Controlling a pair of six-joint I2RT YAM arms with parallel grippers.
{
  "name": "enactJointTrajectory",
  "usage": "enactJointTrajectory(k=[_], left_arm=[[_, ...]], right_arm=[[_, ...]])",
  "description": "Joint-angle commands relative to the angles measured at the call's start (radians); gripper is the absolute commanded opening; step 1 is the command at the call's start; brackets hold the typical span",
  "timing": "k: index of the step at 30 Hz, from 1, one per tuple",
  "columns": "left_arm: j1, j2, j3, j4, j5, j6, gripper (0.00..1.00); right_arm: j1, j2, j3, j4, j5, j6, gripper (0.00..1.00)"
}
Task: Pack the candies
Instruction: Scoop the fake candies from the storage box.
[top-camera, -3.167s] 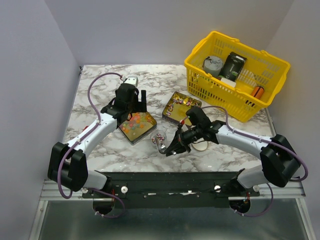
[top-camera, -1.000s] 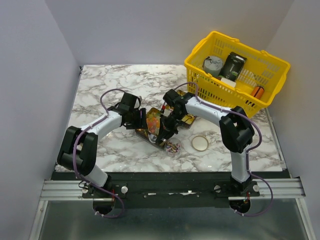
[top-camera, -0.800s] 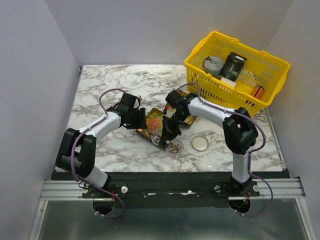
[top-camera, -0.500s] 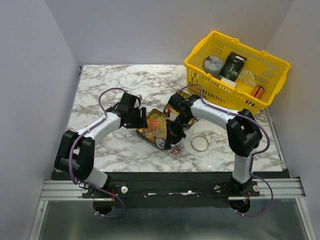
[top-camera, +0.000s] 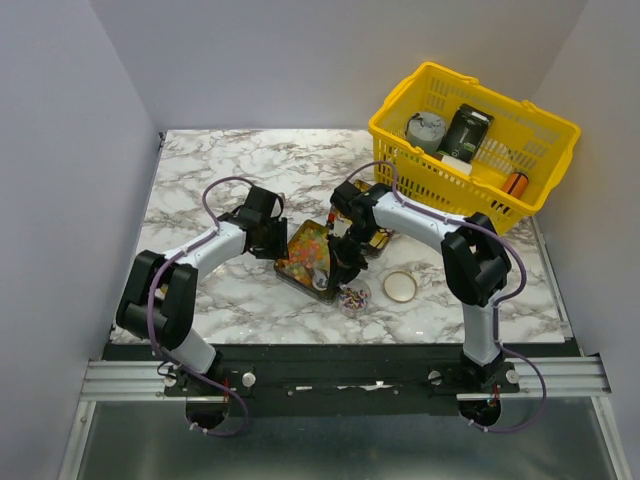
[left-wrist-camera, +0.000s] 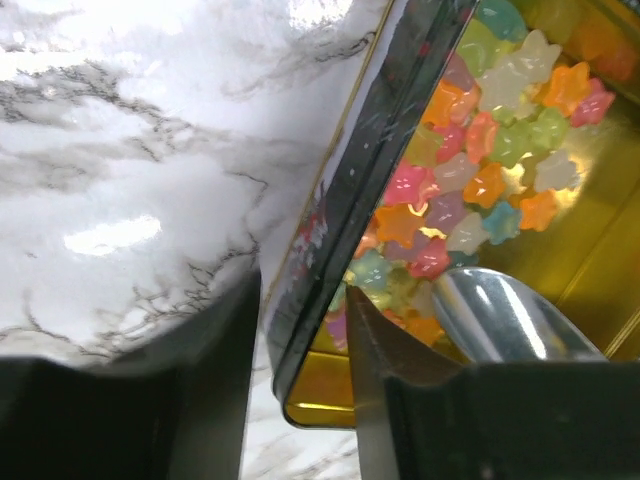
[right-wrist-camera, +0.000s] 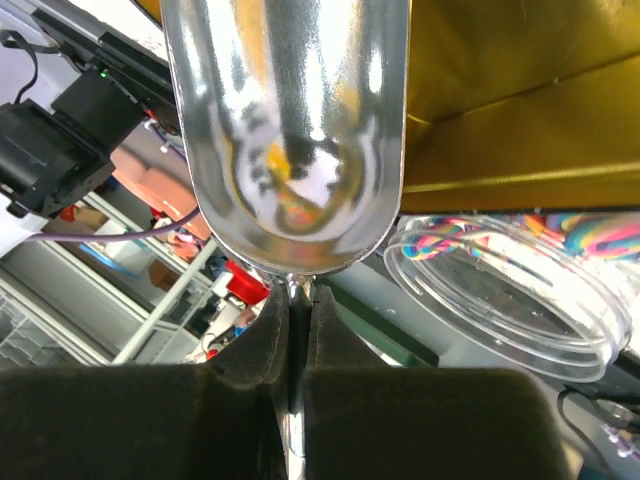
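A gold tin (top-camera: 296, 268) full of the candies (top-camera: 309, 246) is tipped up at mid-table. My left gripper (top-camera: 272, 235) is closing on its dark side wall (left-wrist-camera: 330, 260), which runs between the two fingers. Star-shaped pink, orange, yellow and green candies (left-wrist-camera: 480, 170) fill the tin in the left wrist view. My right gripper (top-camera: 340, 255) is shut on the thin handle of a shiny metal scoop (right-wrist-camera: 285, 130), held at the tin's near corner; no candies show in its bowl. A clear cup (top-camera: 350, 297) just below holds striped candies (right-wrist-camera: 590, 235).
A round lid (top-camera: 400, 287) lies right of the cup. A second gold tin (top-camera: 373, 238) sits partly behind the right arm. A yellow basket (top-camera: 400, 150) with a tin, a dark pack and an orange cylinder stands at the back right.
The left jaws have narrowed around the tin's wall, and the tin now stands more tilted. The right gripper has drawn the scoop back a little from the cup toward the tin.
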Motion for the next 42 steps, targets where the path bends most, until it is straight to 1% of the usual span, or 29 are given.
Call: enactJointTrajectory(k=[1,5,7,10,11,13,14,15,18,30,37,42], left_arm=[[-0.004,0.03,0.028,0.004,-0.005,0.01,0.4],[-0.004,0.043,0.037,0.007,0.002,0.013,0.29],[-0.004,0.046,0.042,0.007,0.009,0.011,0.28],[-0.009,0.048,0.05,0.008,0.01,0.016,0.23],[-0.012,0.049,0.054,0.01,0.007,0.021,0.19],[-0.019,0.051,0.054,0.008,0.006,0.027,0.15],[-0.023,0.051,0.054,0.01,0.006,0.028,0.1],[-0.032,0.054,0.053,0.01,0.003,0.03,0.07],[-0.049,0.057,0.054,0.01,-0.017,0.041,0.01],[-0.11,0.073,0.079,-0.019,-0.097,0.079,0.0],[-0.131,0.063,0.067,-0.021,-0.108,0.097,0.0],[-0.144,0.056,0.053,-0.019,-0.116,0.099,0.0]], right_arm=[[0.0,0.046,0.011,-0.039,0.013,-0.024,0.01],[0.0,0.068,0.014,-0.035,0.008,-0.032,0.01],[0.0,0.074,0.017,-0.034,0.011,-0.036,0.01],[0.0,0.089,0.034,-0.037,0.031,-0.04,0.01],[0.0,0.099,0.039,-0.038,0.037,-0.041,0.01],[-0.001,0.105,0.051,-0.039,0.057,-0.046,0.01],[0.0,0.109,0.054,-0.04,0.065,-0.046,0.01],[0.0,0.115,0.062,-0.045,0.097,-0.047,0.01],[0.0,0.123,0.077,-0.046,0.131,-0.053,0.01],[0.002,0.175,0.129,-0.025,0.183,-0.056,0.01],[0.0,0.246,0.192,-0.019,0.22,-0.052,0.01],[-0.001,0.275,0.197,-0.002,0.244,-0.023,0.01]])
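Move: At the left hand, its half-open fingers already straddle the near end of the candy tray's left wall; the star candies are some 3 cm farther out, 5 cm to its right and 3 cm lower. From the right hand, which holds the scoop, those candies lie about 12 cm ahead, 6 cm left and 8 cm below. The round storage box sits about 5 cm to the right hand's right and 1 cm ahead, 6 cm lower. Closing its fingers, the left hand pinches the tray's left wall and shifts about 2 cm right, turning slightly clockwise. The right hand keeps its grip on the scoop and drives the bowl into the star candies, first sinking a little, then going forward about 5 cm while dropping nearly 4 cm and drifting left, the fingers tipping some 10 degrees back towards the base. ##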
